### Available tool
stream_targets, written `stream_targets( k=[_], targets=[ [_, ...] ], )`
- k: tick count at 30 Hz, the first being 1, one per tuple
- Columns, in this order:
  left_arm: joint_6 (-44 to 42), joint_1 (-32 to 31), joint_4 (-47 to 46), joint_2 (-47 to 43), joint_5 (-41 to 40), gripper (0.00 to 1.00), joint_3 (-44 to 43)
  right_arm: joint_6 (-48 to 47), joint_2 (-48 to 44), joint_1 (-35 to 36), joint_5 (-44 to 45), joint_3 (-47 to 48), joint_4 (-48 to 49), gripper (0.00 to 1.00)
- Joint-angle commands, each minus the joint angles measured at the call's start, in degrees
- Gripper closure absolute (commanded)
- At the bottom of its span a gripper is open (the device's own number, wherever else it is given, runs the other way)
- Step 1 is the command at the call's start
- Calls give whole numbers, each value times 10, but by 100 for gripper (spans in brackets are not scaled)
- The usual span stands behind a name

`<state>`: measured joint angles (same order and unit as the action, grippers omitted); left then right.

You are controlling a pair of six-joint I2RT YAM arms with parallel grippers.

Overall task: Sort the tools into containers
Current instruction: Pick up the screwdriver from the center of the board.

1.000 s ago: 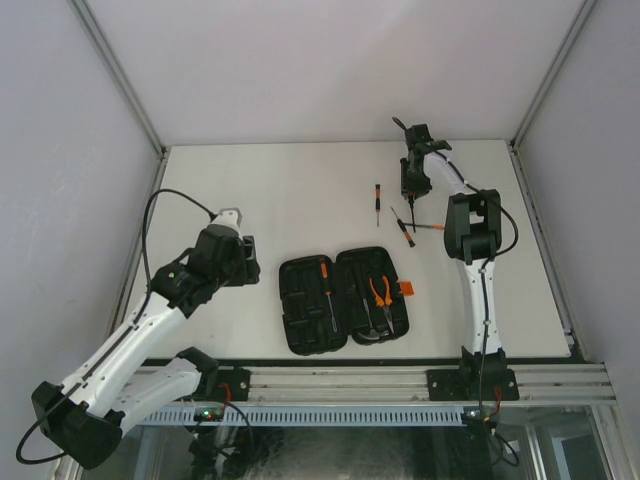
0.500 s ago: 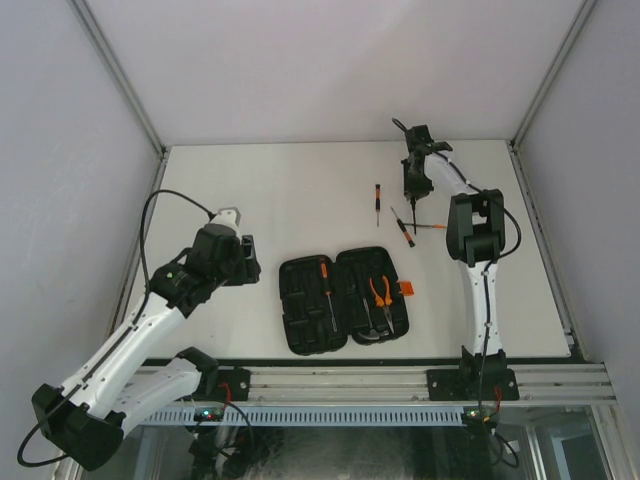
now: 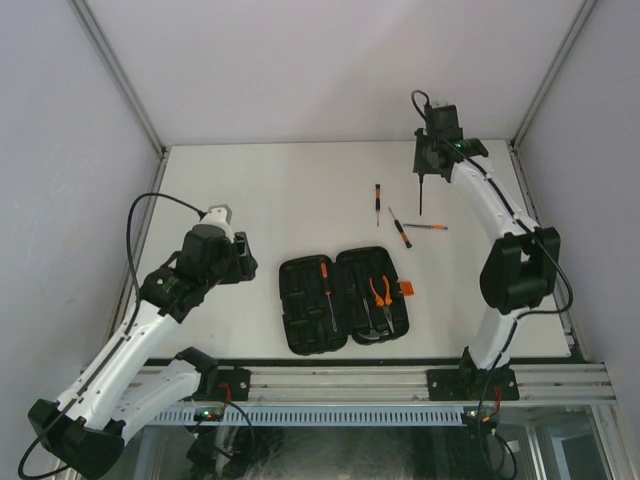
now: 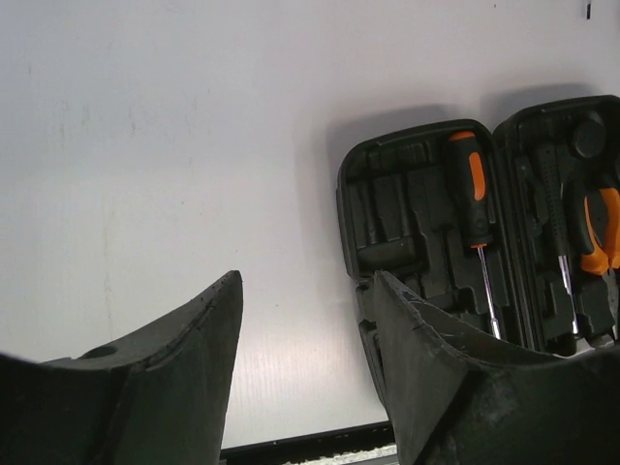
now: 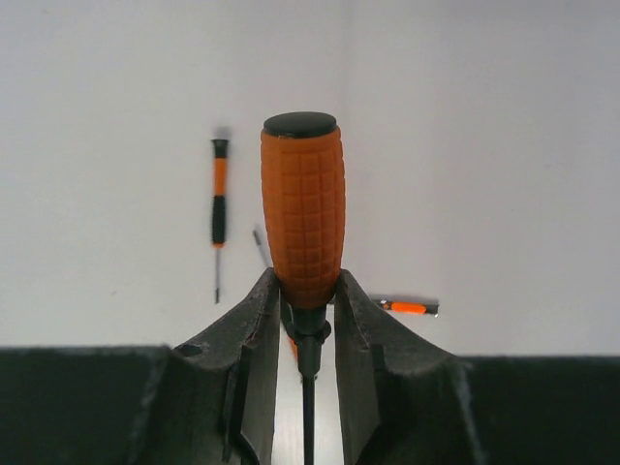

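My right gripper [image 3: 428,162] hangs above the far right of the table, shut on a large orange-handled screwdriver [image 5: 302,208]. The fingers pinch the handle's lower end and its dark shaft [image 3: 421,195] points down. Three thin screwdrivers lie loose on the table [image 3: 377,197], [image 3: 401,231], [image 3: 428,227]. The black tool case [image 3: 300,330] lies open near the front edge. It holds an orange-and-black screwdriver [image 3: 325,276] and orange-handled pliers [image 3: 380,290]. My left gripper [image 3: 224,216] is open and empty, hovering left of the case [image 4: 407,223].
White walls with metal corner posts close in the table at the back and sides. An aluminium rail [image 3: 340,385] runs along the near edge. A small orange latch [image 3: 407,290] sticks out on the case's right side.
The right arm has stretched up and back to the right, lifting the large screwdriver off the table. Its jaws closed on the handle. The left arm rose slightly.
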<state>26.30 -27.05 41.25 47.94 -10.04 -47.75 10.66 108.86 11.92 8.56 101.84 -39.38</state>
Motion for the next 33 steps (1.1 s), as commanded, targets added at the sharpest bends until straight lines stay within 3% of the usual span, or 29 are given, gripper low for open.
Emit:
stream_targets(
  k=[1,8,18,23,26,33],
  targets=[
    [-4,8,-25,-28,6,39,10,49,-109,16,-15,-83,83,100],
    [-9,7,-49,-62,18,38,23,116,-288,69,-70,-280,215,100],
    [11,7,-53,-91,76,38,35,141,-453,224,-56,-486,335,100],
    [44,8,-52,-126,91,38,47,135,-527,290,-95,-615,504,100],
    [49,7,-46,-143,106,38,47,51,-536,347,-104,-645,569,100],
    [63,7,-29,-199,152,35,57,-236,-507,490,-130,-646,592,100]
  ],
)
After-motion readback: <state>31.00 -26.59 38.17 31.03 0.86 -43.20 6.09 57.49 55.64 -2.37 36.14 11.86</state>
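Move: The open tool case's left half is where the right hand, already holding the screwdriver in the air, is heading: about 32 cm back, 28 cm to its left and 17 cm below. The case's right half lies some 29 cm back and 14 cm left of the hand. Nearer its way, the slanted small screwdriver is about 11 cm back and 5 cm left. From the left hand the case's left half lies roughly 6 cm back, 13 cm right, 16 cm below. The screwdriver, still gripped by its orange handle, is carried back and left by the right hand, some 35 cm in all towards the case's left half. It rises about 4 cm early on and stays high, while the wrist swings counter-clockwise, about 60 degrees, and tips the fingers up towards level. The empty left hand, still open, rises and draws back a little, rolling its left side down. ##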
